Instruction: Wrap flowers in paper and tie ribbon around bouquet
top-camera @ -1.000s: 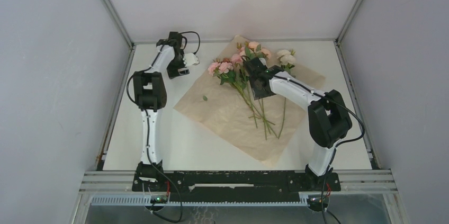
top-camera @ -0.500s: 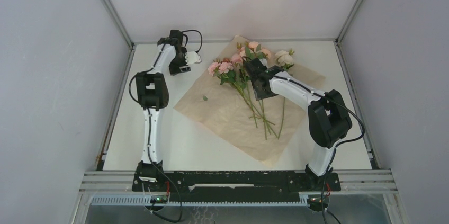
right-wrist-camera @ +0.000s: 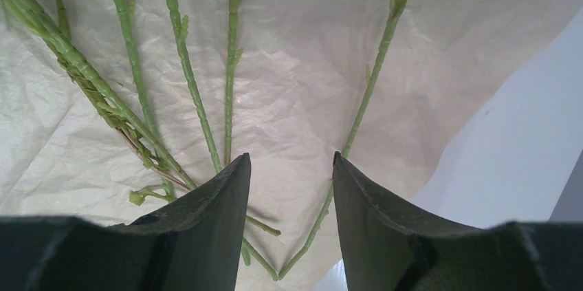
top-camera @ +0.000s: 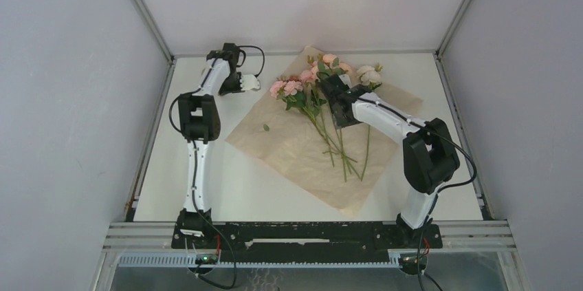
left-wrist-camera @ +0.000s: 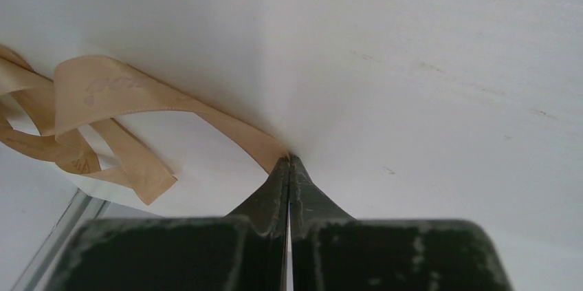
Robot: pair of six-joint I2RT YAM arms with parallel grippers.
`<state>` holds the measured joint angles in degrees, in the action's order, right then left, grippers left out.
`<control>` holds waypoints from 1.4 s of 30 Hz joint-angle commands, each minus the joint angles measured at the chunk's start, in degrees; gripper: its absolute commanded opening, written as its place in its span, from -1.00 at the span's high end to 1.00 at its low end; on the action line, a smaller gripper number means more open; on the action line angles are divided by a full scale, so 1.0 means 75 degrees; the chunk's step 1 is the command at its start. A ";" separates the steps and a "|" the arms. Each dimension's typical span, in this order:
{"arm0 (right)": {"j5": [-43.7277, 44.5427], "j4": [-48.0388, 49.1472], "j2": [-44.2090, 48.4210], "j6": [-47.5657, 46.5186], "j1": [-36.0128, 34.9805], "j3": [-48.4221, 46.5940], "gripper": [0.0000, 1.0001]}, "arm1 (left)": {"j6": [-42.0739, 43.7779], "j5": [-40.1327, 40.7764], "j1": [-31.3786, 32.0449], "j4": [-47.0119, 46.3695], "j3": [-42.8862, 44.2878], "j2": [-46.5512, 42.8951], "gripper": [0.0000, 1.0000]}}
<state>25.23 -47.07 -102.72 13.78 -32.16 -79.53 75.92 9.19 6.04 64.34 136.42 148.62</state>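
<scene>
The flowers, pink, peach and cream roses, lie loose on the paper, their long green stems fanning toward the near side. The crinkled tan paper lies flat and open; no wrapped bouquet is in view. The ribbon, a pale tan looping strip, rests at the table's back left. My left gripper is shut on one end of the ribbon, low at the table. My right gripper hangs open above the stems with nothing between its fingers.
A single loose green leaf lies on the paper's left part. White enclosure walls and metal corner posts close in the table. The table's edge rail runs just left of the ribbon.
The left gripper was open beside the ribbon and has now shut on it. The right arm has barely moved.
</scene>
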 commanded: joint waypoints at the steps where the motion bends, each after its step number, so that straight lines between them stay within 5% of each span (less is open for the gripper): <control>1: 0.0280 0.0030 0.0703 0.0048 0.0085 -0.0014 -0.12 | -0.0209 0.0325 0.0029 -0.0120 -0.0162 -0.0184 1.00; 8: 0.0280 -0.0009 0.1234 0.0104 0.0024 0.0176 -0.12 | -0.1800 -0.0129 -0.0480 -0.1099 -0.1252 -0.1514 1.00; 17: 0.0121 0.0204 0.1948 0.0231 -0.0264 0.0638 -0.12 | -0.2466 -0.0698 -0.2437 -0.1586 -0.6088 -0.4954 1.00; 25: -0.0020 0.0447 0.2076 0.0199 -0.0811 0.0763 -0.13 | -0.1477 -0.0894 -0.3790 -0.1228 -0.9962 -0.8538 1.00; 31: 0.0229 0.0202 0.2405 0.0244 -0.1024 0.0804 -0.13 | -0.2119 -0.1411 -0.3758 0.1074 -0.9169 -0.9080 1.00; 36: -0.0724 0.0480 0.2810 -0.0013 -0.1261 0.0924 -0.13 | -0.1700 -0.0722 -0.3778 0.2480 -0.8726 -1.1522 1.00; 39: -0.1314 0.0998 0.2879 -0.0714 -0.1835 0.0914 -0.14 | -0.1798 -0.0075 -0.3828 0.2456 -0.7170 -1.2847 1.00; 42: -0.1623 0.1527 0.2763 -0.0887 -0.2477 0.0912 -0.15 | -0.2785 0.0505 -0.3823 0.2497 -0.5310 -1.2944 1.00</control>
<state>18.63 -42.78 -82.39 11.11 -45.34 -72.20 61.30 6.31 -22.37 80.18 81.56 55.31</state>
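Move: The left hand already pinches the ribbon's tail just above the table; the loose ribbon pile lies about 11 cm ahead and 1 cm right. The paper's left corner is some 20 cm back and 4 cm right, the pink roses about 2 cm ahead and 22 cm right. From the right hand, the crossed stems lie about 5 cm back, 5 cm left and 8 cm below, the white rose's stem 1 cm ahead and 3 cm right. Sweeping left and back, the left hand drags the pinched ribbon tail away from the far edge, turning some 40 degrees counter-clockwise, then keeps drawing back and rises steeply, about 40 cm back in all, fingers shut and tipping up forward at the end. The empty right hand lifts off the paper, backs up and swings left above the crossed stems, fingers still half open. ##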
